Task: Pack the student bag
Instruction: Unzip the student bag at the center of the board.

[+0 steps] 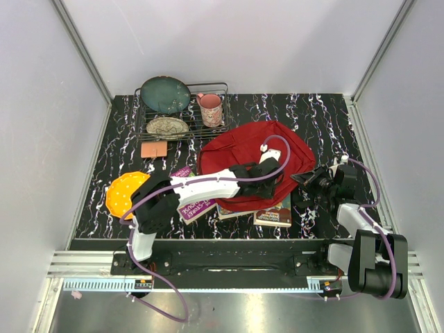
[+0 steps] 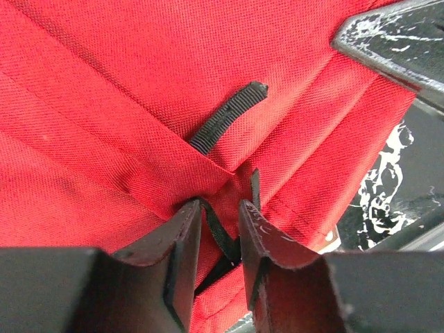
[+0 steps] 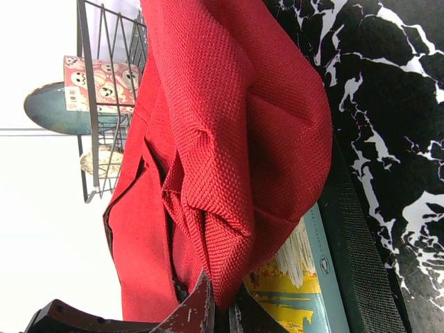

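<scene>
The student bag [image 1: 243, 147] is a dark-red fabric backpack lying in the middle of the table. My left gripper [image 1: 272, 180] reaches over its front part. In the left wrist view the left gripper [image 2: 220, 208] is open by a narrow gap, and a black strap [image 2: 223, 239] runs loosely through that gap against the red fabric [image 2: 139, 83]. A black zip pull [image 2: 229, 118] sticks out just beyond. My right gripper [image 1: 306, 179] is at the bag's right edge. In the right wrist view the right gripper [image 3: 222, 302] is shut on a bunched fold of the bag [image 3: 236, 159], lifting it.
A teal and yellow book [image 1: 274, 214] [image 3: 305, 291] lies under the bag's near edge, and a purple book [image 1: 194, 206] lies to its left. An orange plate [image 1: 123, 193] sits at the left. A wire rack [image 1: 218, 89] at the back holds a green plate [image 1: 165, 94], a patterned dish [image 1: 166, 126] and a pink mug [image 1: 210, 109].
</scene>
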### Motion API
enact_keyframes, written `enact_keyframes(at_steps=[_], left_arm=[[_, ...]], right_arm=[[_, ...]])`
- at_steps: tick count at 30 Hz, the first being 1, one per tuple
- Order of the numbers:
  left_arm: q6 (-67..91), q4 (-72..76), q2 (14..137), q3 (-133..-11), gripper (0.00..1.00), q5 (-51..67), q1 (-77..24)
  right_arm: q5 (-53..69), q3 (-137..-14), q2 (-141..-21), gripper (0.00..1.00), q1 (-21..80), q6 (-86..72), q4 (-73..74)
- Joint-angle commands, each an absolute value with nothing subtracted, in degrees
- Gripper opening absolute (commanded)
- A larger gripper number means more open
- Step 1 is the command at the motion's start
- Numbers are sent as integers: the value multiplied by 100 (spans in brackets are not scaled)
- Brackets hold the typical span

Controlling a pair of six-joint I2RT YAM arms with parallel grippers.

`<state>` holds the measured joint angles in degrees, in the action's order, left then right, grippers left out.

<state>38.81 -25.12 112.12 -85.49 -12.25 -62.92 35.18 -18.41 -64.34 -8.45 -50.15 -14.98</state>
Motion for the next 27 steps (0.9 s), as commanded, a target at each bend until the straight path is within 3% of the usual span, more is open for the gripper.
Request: enact_keyframes(at_steps=[1,7,15,17,27], left_arm=[[3779,-2522,11381,-8727,27,-1239,-6311],[3806,-2575,11400,-8736,1,-1336,-6319],[3700,-2540,10873,-8412,0,-1793,-6354],[3648,-2418,10487,-8105,0,-1889,-6354],[3525,-1864,8545,-6690,0,-2092,-6346]], right_arm=[[3911,-2127,-6354,4,-782,-5010,-1661],[3902,-2109,-6346,4,-782,-5010,-1652],[3543,-2232,-6512,4,-791,-4922,-1407],[3411,-2381,-6644,0,-817,-4965,-1258],[3366,-2715,-7409,0,-1256,-5475,-1871]])
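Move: The black zip pull is right at the left gripper's half-open fingertips, about 1 cm to the right and 1 cm below. The black tag on the bag lies roughly 4 cm ahead and 3 cm right at about the same height. The orange-brown book, under the bag, is centred some 2 cm back, 3 cm right and 5 cm lower. From the right gripper, which already pinches the bag's corner, the zip pull is about 10 cm left, 4 cm back and 1 cm below. Sink the left gripper about 1 cm at the zip pull while shutting the fingers fully, hold there briefly, then draw away to the left and up, about 6 cm each way, with the fingers kept shut and tilting slightly upward. As the left gripper leaves, ease the right one some 2 cm forward and to the right, slightly down, keeping its pinch on the bag's corner. ##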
